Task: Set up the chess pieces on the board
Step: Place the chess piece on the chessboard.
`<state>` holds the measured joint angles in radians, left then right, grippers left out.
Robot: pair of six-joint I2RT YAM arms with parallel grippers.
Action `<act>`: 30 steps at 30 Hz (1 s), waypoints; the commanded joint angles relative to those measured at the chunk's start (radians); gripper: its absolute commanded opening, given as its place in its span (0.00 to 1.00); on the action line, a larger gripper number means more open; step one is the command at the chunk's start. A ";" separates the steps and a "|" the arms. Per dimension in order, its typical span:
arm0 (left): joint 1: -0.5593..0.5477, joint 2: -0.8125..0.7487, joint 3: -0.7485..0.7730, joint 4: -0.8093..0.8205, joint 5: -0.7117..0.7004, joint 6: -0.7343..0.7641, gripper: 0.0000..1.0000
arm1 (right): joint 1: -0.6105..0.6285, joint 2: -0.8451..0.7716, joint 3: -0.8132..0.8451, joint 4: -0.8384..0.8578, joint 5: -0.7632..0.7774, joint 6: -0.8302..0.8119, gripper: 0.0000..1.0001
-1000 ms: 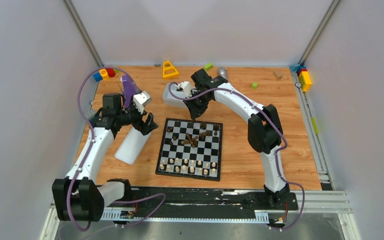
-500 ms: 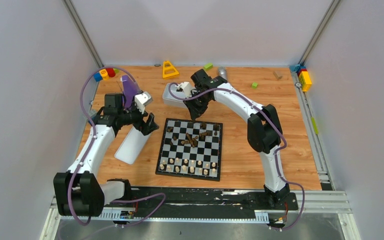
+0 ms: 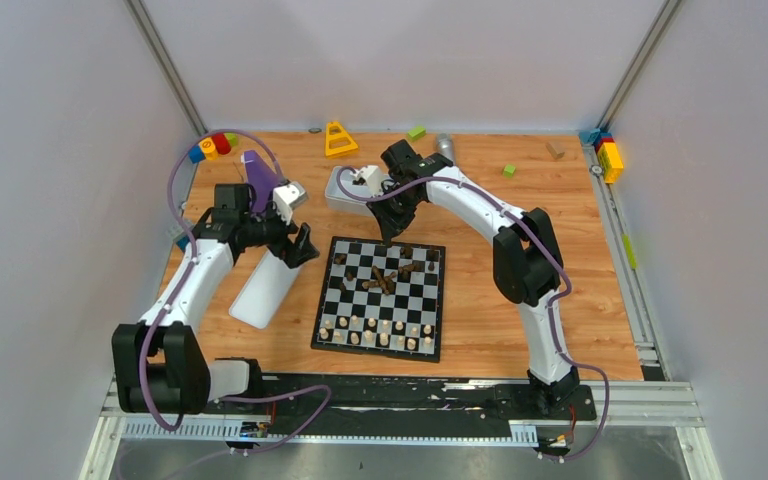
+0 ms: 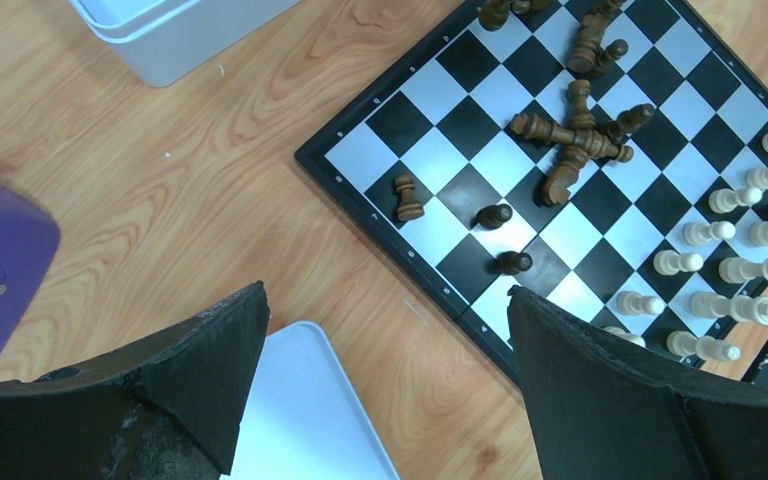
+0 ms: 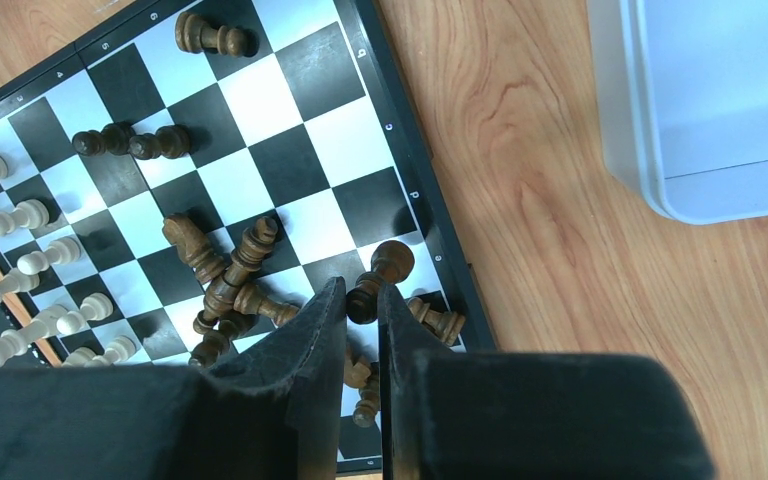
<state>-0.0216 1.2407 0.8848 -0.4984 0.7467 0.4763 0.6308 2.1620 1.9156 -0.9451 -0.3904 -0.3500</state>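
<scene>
The board (image 3: 415,300) lies in the middle of the table. Pale chess pieces (image 3: 380,328) stand in its two near rows. Dark brown chess pieces (image 3: 385,278) lie toppled in a heap near its centre and far edge. My right gripper (image 5: 362,295) hangs over the board's far edge, shut on a dark brown pawn (image 5: 385,265) that sticks out past its fingertips. My left gripper (image 4: 385,292) is open and holds nothing, above bare wood between the white lid (image 4: 300,420) and the board's far left corner (image 4: 360,160).
A white tray (image 3: 345,190) sits behind the board and the white lid (image 3: 265,290) to its left. A purple object (image 3: 257,175), a yellow triangle (image 3: 339,138) and coloured blocks (image 3: 210,148) line the far side. More blocks (image 3: 608,152) rest at the right edge.
My left arm has shifted slightly away from the near edge, its gripper still open beside the board. The right arm has held still with the pawn.
</scene>
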 commanded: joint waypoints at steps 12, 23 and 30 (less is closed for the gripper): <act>0.006 0.233 0.232 -0.013 -0.044 -0.038 0.96 | 0.003 -0.004 -0.013 0.019 0.022 -0.014 0.03; 0.006 0.362 0.339 -0.012 -0.086 -0.134 0.94 | 0.003 -0.010 -0.030 0.021 0.043 -0.028 0.03; 0.006 0.377 0.341 -0.014 -0.089 -0.137 0.94 | 0.002 -0.014 -0.042 0.021 0.036 -0.033 0.03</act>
<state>-0.0216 1.6173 1.1870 -0.5140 0.6571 0.3607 0.6308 2.1620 1.8763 -0.9428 -0.3557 -0.3691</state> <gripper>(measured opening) 0.945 0.152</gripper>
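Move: My right hand holds a dark piece just above its square in the far row, which lies about 1 cm back, 1 cm to the right and some 6 cm below. A dark piece lies one square right of that square, 4 cm right of my hand and 1 cm back; the crossed pile of dark pieces is about 8 cm back and 1 cm left. For my empty left hand that square is roughly 5 cm ahead, 17 cm right and 12 cm lower. After a brief hold I ease the dark piece about 1.5 cm down towards its far-row square, bringing my right hand 1 cm rightward with only a slight tilt and keeping the fingers pinched on it. Meanwhile I carry my open left hand some 8 cm forward over the bare wood beside the board, sinking 2 cm late on as it tips down and turns slightly counter-clockwise. ##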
